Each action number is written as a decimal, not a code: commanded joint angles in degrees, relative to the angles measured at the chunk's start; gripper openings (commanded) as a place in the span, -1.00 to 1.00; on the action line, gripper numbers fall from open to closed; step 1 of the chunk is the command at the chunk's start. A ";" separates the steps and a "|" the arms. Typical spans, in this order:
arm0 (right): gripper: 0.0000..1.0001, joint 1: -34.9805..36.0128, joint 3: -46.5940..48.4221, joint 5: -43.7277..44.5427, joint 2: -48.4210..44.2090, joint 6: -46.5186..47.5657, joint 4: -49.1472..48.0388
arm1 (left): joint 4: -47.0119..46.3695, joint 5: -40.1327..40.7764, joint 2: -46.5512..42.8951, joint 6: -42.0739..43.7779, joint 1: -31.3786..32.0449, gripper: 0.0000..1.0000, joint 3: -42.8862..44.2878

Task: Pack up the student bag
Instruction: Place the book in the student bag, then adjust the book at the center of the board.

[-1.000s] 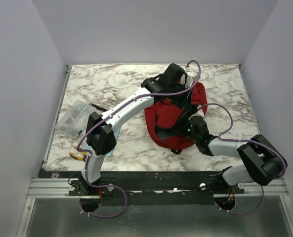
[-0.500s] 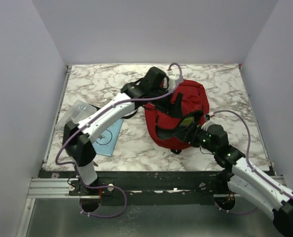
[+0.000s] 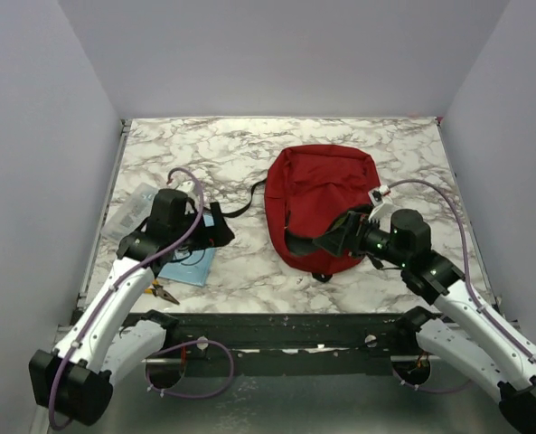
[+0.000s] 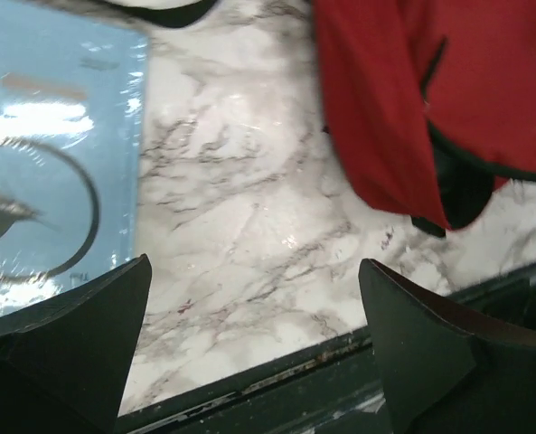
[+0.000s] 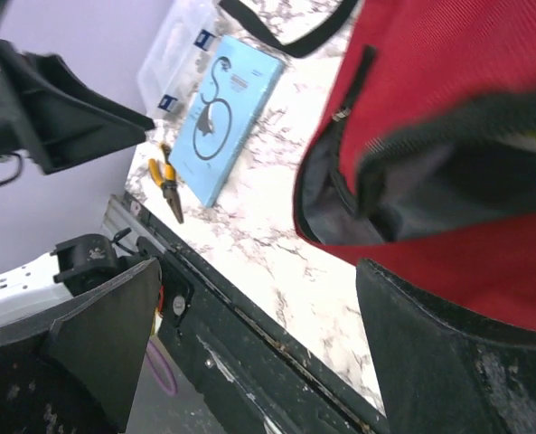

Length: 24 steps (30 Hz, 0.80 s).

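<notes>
The student bag is a dark-red backpack lying flat in the middle of the table, also seen in the left wrist view. Its near end gapes open, showing a dark lining. My right gripper is open at the bag's near edge, just off the opening, with nothing between its fingers. My left gripper is open and empty left of the bag, above bare marble beside a blue book.
Yellow-handled pliers lie near the front left edge. A clear plastic case sits at the far left. A black strap trails left from the bag. The black front rail runs along the table's near edge.
My left arm has pulled away from the bag's top, swung left and down to the blue book, and opened. The right arm has risen, opening wider. The bag has settled flat.
</notes>
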<state>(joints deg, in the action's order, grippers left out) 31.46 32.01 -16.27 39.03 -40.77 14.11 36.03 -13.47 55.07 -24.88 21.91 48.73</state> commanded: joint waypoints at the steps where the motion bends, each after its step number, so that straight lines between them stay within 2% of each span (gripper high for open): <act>1: 0.84 0.60 5.28 -6.98 6.33 3.86 -7.77 | -0.70 10.47 -8.16 -13.21 -5.59 0.97 -8.50; 6: 0.83 4.81 8.59 -6.89 15.42 2.37 -16.80 | 1.14 13.00 -13.31 -21.85 -10.67 0.97 -15.99; 9: 0.83 9.93 11.73 -3.52 22.84 3.31 -20.12 | -0.26 14.67 -14.42 -22.81 -13.97 0.97 -18.38; 12: 0.83 16.21 14.93 -0.15 29.85 4.03 -23.61 | -3.38 13.56 -11.24 -18.50 -17.52 0.97 -17.24; 16: 0.83 21.16 17.94 1.39 40.01 3.68 -28.04 | -6.01 11.30 -4.59 -16.68 -22.63 0.97 -14.65; 21: 0.82 22.15 17.60 -1.05 46.48 -0.26 -36.02 | -14.77 18.05 -0.36 -20.82 -28.63 0.97 -17.21; 24: 0.82 22.15 17.63 -1.36 47.71 0.03 -36.24 | -21.25 21.80 -1.26 -25.04 -30.21 0.97 -20.79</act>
<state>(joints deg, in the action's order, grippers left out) 53.43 49.28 -17.43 85.76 -39.88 -16.10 25.21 1.50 54.76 -44.51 -5.91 31.59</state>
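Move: From the left hand the blue book lies about 11 cm left, 4 cm ahead and 16 cm below. The clear box is roughly 25 cm left and 14 cm ahead, the pliers about 20 cm left and 11 cm back, and the red bag some 28 cm right and 16 cm ahead. From the right hand the book is about 43 cm left, 8 cm ahead and 18 cm below. Left hand, open, swings about 16 cm left and 9 cm down towards the book; right travels 19 cm left. ##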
